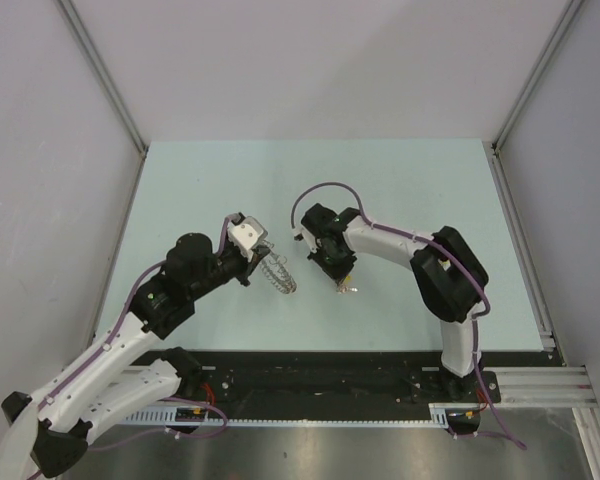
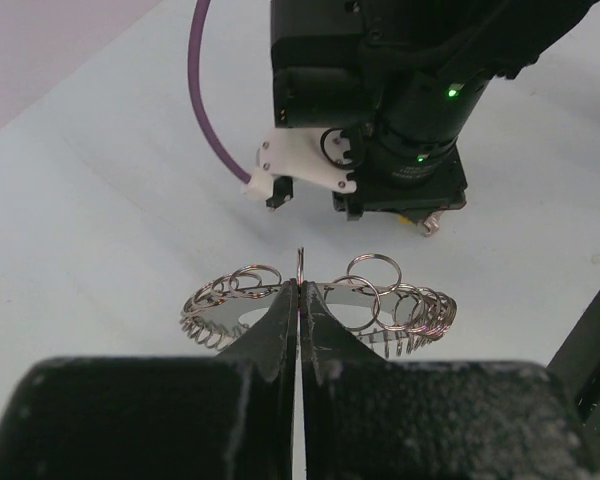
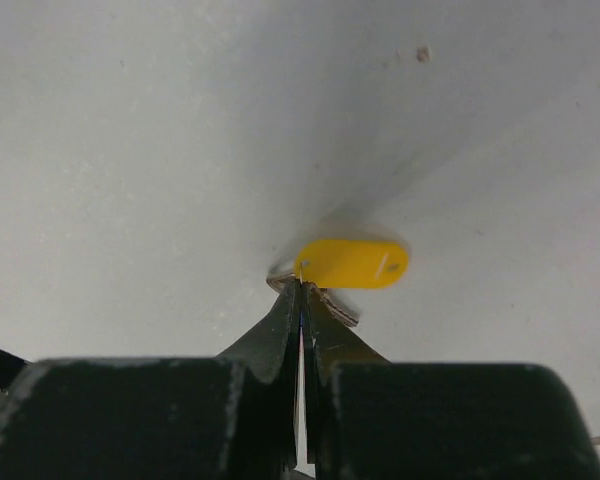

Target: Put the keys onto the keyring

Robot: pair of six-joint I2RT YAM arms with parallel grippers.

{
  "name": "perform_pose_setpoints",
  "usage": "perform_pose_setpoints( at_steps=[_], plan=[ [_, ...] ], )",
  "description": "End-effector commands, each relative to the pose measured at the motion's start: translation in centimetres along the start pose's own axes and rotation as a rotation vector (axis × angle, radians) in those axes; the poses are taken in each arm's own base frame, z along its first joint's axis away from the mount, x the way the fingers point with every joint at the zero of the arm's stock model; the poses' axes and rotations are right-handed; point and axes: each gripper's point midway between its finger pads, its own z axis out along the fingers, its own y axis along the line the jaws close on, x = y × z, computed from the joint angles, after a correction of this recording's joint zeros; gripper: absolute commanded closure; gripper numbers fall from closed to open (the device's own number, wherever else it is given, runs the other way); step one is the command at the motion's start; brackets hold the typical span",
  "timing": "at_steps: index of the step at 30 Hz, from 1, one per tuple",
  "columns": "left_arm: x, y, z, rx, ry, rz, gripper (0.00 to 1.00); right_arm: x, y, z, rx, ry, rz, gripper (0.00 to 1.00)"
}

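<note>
The keyring (image 2: 380, 312) is a large silvery ring strung with many small wire loops. My left gripper (image 2: 300, 287) is shut on its near rim and holds it level above the table. The top view shows the keyring (image 1: 280, 275) hanging off the left gripper (image 1: 261, 262), pointing toward the right arm. A key with a yellow head (image 3: 352, 263) sits at the tips of my right gripper (image 3: 302, 287), which is shut on it, and its blade is mostly hidden behind the fingers. From above, that key (image 1: 346, 288) hangs under the right gripper (image 1: 338, 274), a short gap right of the keyring.
The pale green table (image 1: 410, 190) is bounded by grey walls and metal rails. The right arm's wrist (image 2: 380, 120) with its purple cable fills the space just beyond the keyring in the left wrist view. The black base rail (image 1: 320, 375) runs along the near edge.
</note>
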Motion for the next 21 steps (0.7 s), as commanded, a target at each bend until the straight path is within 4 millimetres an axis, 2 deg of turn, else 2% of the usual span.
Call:
perform_pose_setpoints(
  at_steps=[1, 4, 7, 8, 10, 11, 13, 14, 15, 16, 17, 18, 19, 20, 21],
  plan=[
    [-2.4, 0.7, -0.3, -0.030, -0.090, 0.033, 1.00, -2.6, 0.5, -0.2, 0.007, -0.039, -0.055, 0.98],
    [-2.4, 0.7, -0.3, -0.032, -0.091, 0.035, 1.00, -3.5, 0.2, -0.7, 0.043, -0.068, -0.054, 0.93],
    [-2.4, 0.7, -0.4, -0.036, -0.095, 0.032, 1.00, -4.2, 0.1, -2.0, 0.058, -0.125, -0.032, 0.87],
    [-2.5, 0.8, -0.4, -0.038, -0.098, 0.034, 1.00, -4.6, 0.0, -3.3, 0.065, -0.168, -0.023, 0.85],
    [-2.5, 0.7, -0.4, -0.038, -0.098, 0.034, 1.00, -4.5, -0.1, -3.8, 0.069, -0.211, -0.017, 0.77],
    [-2.5, 0.8, -0.4, -0.041, -0.099, 0.034, 1.00, -4.6, 0.1, -5.0, 0.059, -0.257, -0.014, 0.76],
    [-2.6, 0.8, -0.5, -0.040, -0.102, 0.034, 1.00, -5.2, 0.1, -5.9, 0.047, -0.340, -0.003, 0.75],
    [-2.6, 0.9, -0.5, -0.043, -0.103, 0.032, 1.00, -3.8, 0.1, -5.0, 0.048, -0.327, 0.002, 0.75],
    [-2.6, 0.9, -0.5, -0.046, -0.102, 0.034, 1.00, -3.8, 0.1, -6.1, 0.046, -0.380, 0.008, 0.75],
    [-2.6, 0.9, -0.5, -0.049, -0.102, 0.032, 0.99, -4.5, 0.1, -6.2, 0.044, -0.441, 0.010, 0.75],
    [-2.7, 1.0, -0.6, -0.051, -0.105, 0.034, 0.99, -3.1, 0.3, -5.2, 0.037, -0.439, 0.011, 0.75],
    [-2.6, 1.1, -0.6, -0.059, -0.103, 0.033, 1.00, -3.0, 0.4, -5.8, 0.033, -0.489, 0.016, 0.75],
    [-2.6, 1.1, -0.6, -0.059, -0.105, 0.035, 1.00, -4.2, 0.8, -6.4, 0.026, -0.575, 0.011, 0.75],
    [-2.6, 1.2, -0.7, -0.065, -0.104, 0.035, 1.00, -2.8, 0.9, -5.1, 0.028, -0.568, 0.005, 0.75],
    [-2.7, 1.3, -0.7, -0.069, -0.106, 0.035, 1.00, -3.0, 1.1, -5.5, 0.032, -0.609, -0.002, 0.75]
  ],
)
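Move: The yellow-tagged key is still pinched in the right fingertips, its middle about 1 cm below the hand; the table spot for it is roughly 2 cm left and 1 cm ahead. The keyring hangs from the left gripper, its middle about 13 cm left of the right hand, 3 cm nearer the base and 14 cm up. The blue key lies some 20 cm right and 11 cm ahead. From the left hand, the yellow key is about 16 cm right, 4 cm ahead and 22 cm below. Ease the right gripper about 2 cm left and a little forward, keeping it low over the table, and part its fingers to about a quarter open to let go of the yellow key. Then rise some 5 cm off it, drifting back right and towards the base while the fingertips tilt forward and left. Keep the left gripper nearly still, pinching the keyring. ##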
